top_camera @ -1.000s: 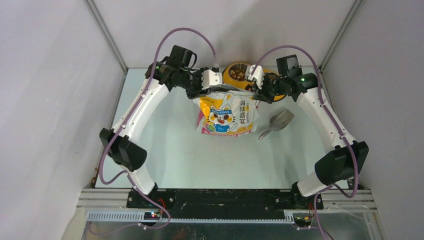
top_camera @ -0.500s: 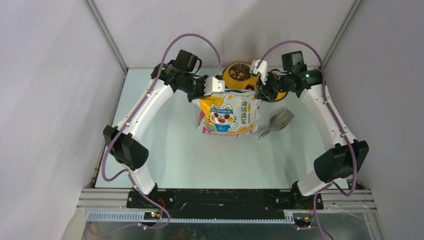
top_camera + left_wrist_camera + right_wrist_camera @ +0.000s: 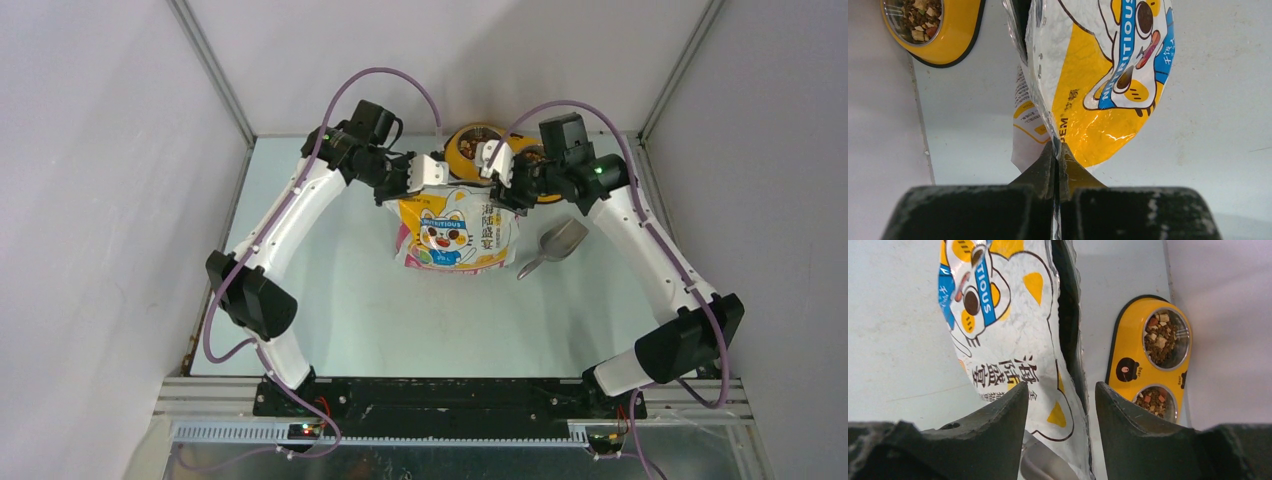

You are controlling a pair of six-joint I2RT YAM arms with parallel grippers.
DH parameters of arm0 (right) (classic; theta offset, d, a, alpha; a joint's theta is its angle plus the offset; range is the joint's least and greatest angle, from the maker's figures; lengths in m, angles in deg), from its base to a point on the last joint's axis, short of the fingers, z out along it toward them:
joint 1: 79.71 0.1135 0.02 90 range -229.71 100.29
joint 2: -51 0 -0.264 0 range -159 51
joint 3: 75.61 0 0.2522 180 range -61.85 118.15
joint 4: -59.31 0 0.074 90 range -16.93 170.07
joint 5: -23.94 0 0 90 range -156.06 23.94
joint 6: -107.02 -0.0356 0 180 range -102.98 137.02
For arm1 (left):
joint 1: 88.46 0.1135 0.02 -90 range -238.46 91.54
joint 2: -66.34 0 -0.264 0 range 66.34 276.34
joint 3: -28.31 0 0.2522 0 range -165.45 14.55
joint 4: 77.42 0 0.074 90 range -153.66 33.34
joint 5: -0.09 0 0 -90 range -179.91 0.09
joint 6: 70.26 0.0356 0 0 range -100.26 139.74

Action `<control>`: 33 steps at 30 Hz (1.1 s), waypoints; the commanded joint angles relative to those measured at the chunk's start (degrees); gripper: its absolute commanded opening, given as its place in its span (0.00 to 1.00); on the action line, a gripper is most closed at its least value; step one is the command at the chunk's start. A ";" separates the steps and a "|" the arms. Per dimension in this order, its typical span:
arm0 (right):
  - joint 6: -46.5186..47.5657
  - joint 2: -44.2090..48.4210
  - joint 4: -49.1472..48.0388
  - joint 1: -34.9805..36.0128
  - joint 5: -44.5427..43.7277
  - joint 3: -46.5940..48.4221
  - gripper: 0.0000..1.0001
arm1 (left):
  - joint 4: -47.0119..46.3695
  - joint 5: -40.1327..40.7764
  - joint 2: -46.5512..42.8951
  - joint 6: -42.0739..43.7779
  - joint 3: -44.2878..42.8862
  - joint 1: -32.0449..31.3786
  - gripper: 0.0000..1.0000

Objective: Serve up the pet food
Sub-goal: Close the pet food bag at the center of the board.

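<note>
The glossy cat-printed bag [image 3: 455, 228] stands at the far middle of the table, its top open. My left gripper [image 3: 432, 172] is shut on the bag's upper left edge [image 3: 1057, 146], pinching the film flat between the fingers. At the bag's upper right corner my right gripper [image 3: 496, 168] is open; in the right wrist view its jaws [image 3: 1062, 385] straddle the bag's edge [image 3: 1003, 315] without touching it. Pet food [image 3: 1160, 337] lies in both bowls of the yellow feeder [image 3: 470, 145]. Whatever the bag holds is hidden in its dark mouth.
A grey metal scoop [image 3: 555, 245] lies on the table right of the bag. The feeder [image 3: 955, 35] sits just behind the bag against the back wall. Walls close in the table on the left, back and right.
My left gripper shut on the bag's upper left edge. My right gripper let go of the upper right corner, opened and swung slightly left. The bag's top edge has sunk slightly.
</note>
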 commanded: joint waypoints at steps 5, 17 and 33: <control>3.38 0.72 -7.48 1.95 -9.18 -5.08 0.42 | 6.34 0.10 -1.08 2.98 -0.67 1.61 0.00; 0.30 1.18 -5.05 -2.22 -4.87 0.60 0.00 | 9.22 3.00 -1.22 6.83 -0.44 2.73 0.00; -8.10 -2.90 1.73 -10.12 13.26 6.17 0.00 | -2.32 5.68 -8.00 5.29 7.71 0.76 0.51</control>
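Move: The right hand, open, has the right end of the bag's open rim about 3 cm below and 1 cm ahead of it. The pet food bag's middle is roughly 10 cm to its left, 2 cm back and 14 cm down; the pet bowls are some 20 cm ahead and 3 cm right, the scoop about 12 cm right, nearly level with it. The left hand still pinches the rim's left end, with the bag's middle about 11 cm right, 2 cm back and 12 cm below. The right hand sinks about 3.5 cm over the right end of the bag's rim and shuts its fingers on it, pinching front and back together, then draws it to the right by 1.5 cm and up by 1 cm while rolling some 20 degrees, forward side down. Against this the left hand keeps its pinch on the left end and eases about 1 cm to the left, and only at the close does it part its fingers by about a third and slip another centimetre left, letting go of the rim. ##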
